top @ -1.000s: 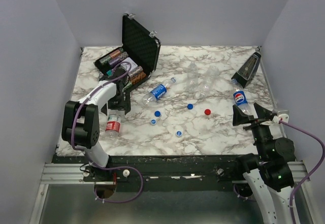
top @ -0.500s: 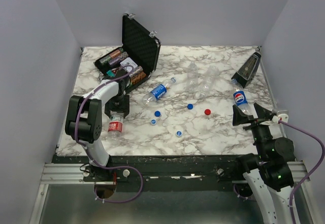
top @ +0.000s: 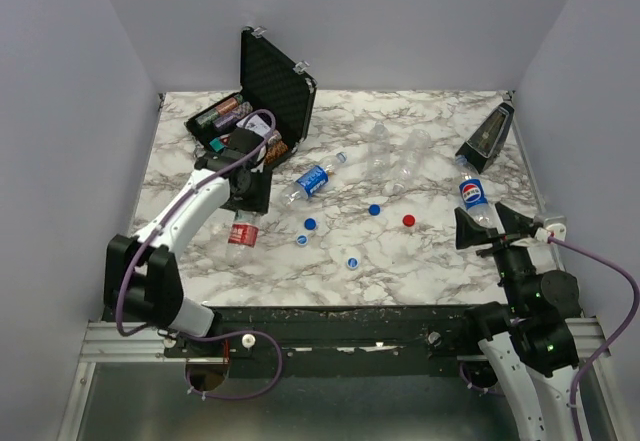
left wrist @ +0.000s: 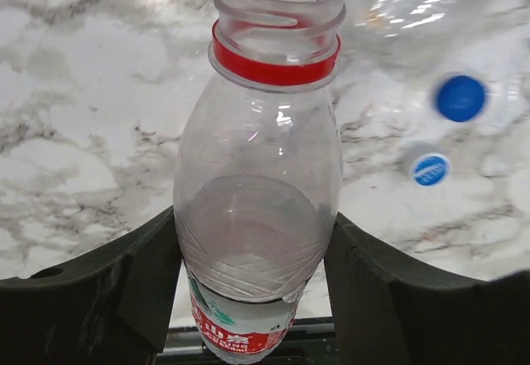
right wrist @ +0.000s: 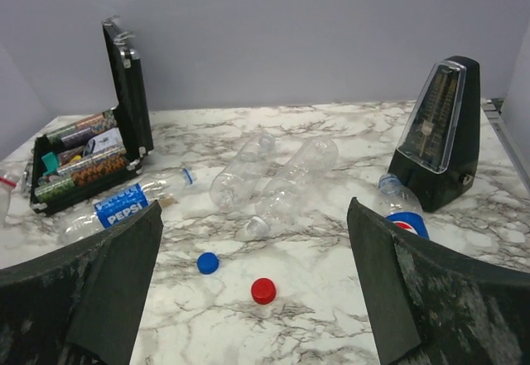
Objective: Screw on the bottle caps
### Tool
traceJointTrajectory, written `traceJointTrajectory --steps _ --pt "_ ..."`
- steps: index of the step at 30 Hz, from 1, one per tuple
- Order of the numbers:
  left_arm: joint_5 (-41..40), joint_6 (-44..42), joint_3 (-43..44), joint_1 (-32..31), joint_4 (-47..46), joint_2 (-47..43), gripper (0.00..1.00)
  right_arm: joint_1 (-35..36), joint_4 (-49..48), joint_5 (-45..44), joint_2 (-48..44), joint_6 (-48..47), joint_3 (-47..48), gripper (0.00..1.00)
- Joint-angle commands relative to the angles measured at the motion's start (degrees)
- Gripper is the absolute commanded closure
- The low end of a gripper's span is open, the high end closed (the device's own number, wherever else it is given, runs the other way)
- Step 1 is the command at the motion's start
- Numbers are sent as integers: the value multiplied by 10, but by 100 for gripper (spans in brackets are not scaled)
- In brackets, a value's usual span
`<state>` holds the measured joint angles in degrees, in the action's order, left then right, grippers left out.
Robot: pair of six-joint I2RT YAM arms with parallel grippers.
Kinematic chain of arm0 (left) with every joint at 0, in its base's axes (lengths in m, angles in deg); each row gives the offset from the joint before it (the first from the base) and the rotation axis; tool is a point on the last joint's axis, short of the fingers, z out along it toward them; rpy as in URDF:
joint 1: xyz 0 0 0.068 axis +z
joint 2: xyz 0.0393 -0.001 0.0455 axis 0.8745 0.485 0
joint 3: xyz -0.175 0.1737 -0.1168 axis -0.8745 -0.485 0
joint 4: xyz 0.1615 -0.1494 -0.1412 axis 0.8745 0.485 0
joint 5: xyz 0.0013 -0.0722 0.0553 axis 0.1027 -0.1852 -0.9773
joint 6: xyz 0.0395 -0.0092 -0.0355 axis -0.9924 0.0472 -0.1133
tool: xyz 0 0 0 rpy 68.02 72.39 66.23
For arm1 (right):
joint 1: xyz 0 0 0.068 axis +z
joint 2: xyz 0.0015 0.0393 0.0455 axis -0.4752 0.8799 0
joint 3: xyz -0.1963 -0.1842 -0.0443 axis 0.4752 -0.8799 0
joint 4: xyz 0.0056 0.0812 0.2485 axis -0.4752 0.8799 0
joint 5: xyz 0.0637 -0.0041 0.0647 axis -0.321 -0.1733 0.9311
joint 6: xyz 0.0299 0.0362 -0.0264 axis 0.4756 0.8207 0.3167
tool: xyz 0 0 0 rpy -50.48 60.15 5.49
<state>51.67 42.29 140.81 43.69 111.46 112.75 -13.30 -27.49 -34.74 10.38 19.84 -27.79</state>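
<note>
My left gripper is shut on the clear bottle with the red-and-white label. Both jaws press its sides below the shoulder. Its open neck with a red ring points up toward the wrist camera. A red cap and a blue cap lie mid-table. Two more blue caps and a whitish cap lie nearer the front. My right gripper hangs open and empty at the right side.
An open black case of poker chips stands at the back left. Two unlabelled clear bottles lie mid-table. Pepsi-labelled bottles lie at centre and right. A black metronome stands at the back right.
My left gripper closed from open onto the red-labelled bottle and carried it a little right and away from the front edge. The right arm stayed still.
</note>
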Motion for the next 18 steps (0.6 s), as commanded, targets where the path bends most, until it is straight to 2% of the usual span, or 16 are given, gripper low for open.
traceJointTrajectory --steps 1,8,13,18 --pt "81 -44 2 -42 -96 -104 30 5 15 35 29 37 23 0" --pt "272 -86 -88 -46 -283 -261 29 5 113 128 227 103 103 0" --pt "353 -97 -162 -46 -390 -337 29 5 177 186 363 137 153 0" --pt "442 -101 -223 -47 -469 -370 30 5 138 357 445 113 139 0"
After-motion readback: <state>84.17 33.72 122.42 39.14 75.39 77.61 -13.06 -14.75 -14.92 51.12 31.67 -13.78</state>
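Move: The red cap lies about 9 cm ahead of my open right hand, 9 cm to its left and 28 cm below. A blue cap sits about 9 cm farther left of the red one and 3 cm farther out; a clear bottle lies about 17 cm beyond it. From my left hand, already holding the red-label bottle, the red cap is some 45 cm to the right, level ahead, 9 cm lower; the Pepsi bottle lies 17 cm right and 12 cm ahead. My left hand keeps its grip on the red-label bottle and lifts it about 15 cm while carrying it 11 cm to the right, turning it from nearly lying towards upright, mouth up. Meanwhile my right hand, fingers wide open, sets off down and left with a little forward towards the red cap, tipping its fingers from about level to pointing down and forward. ##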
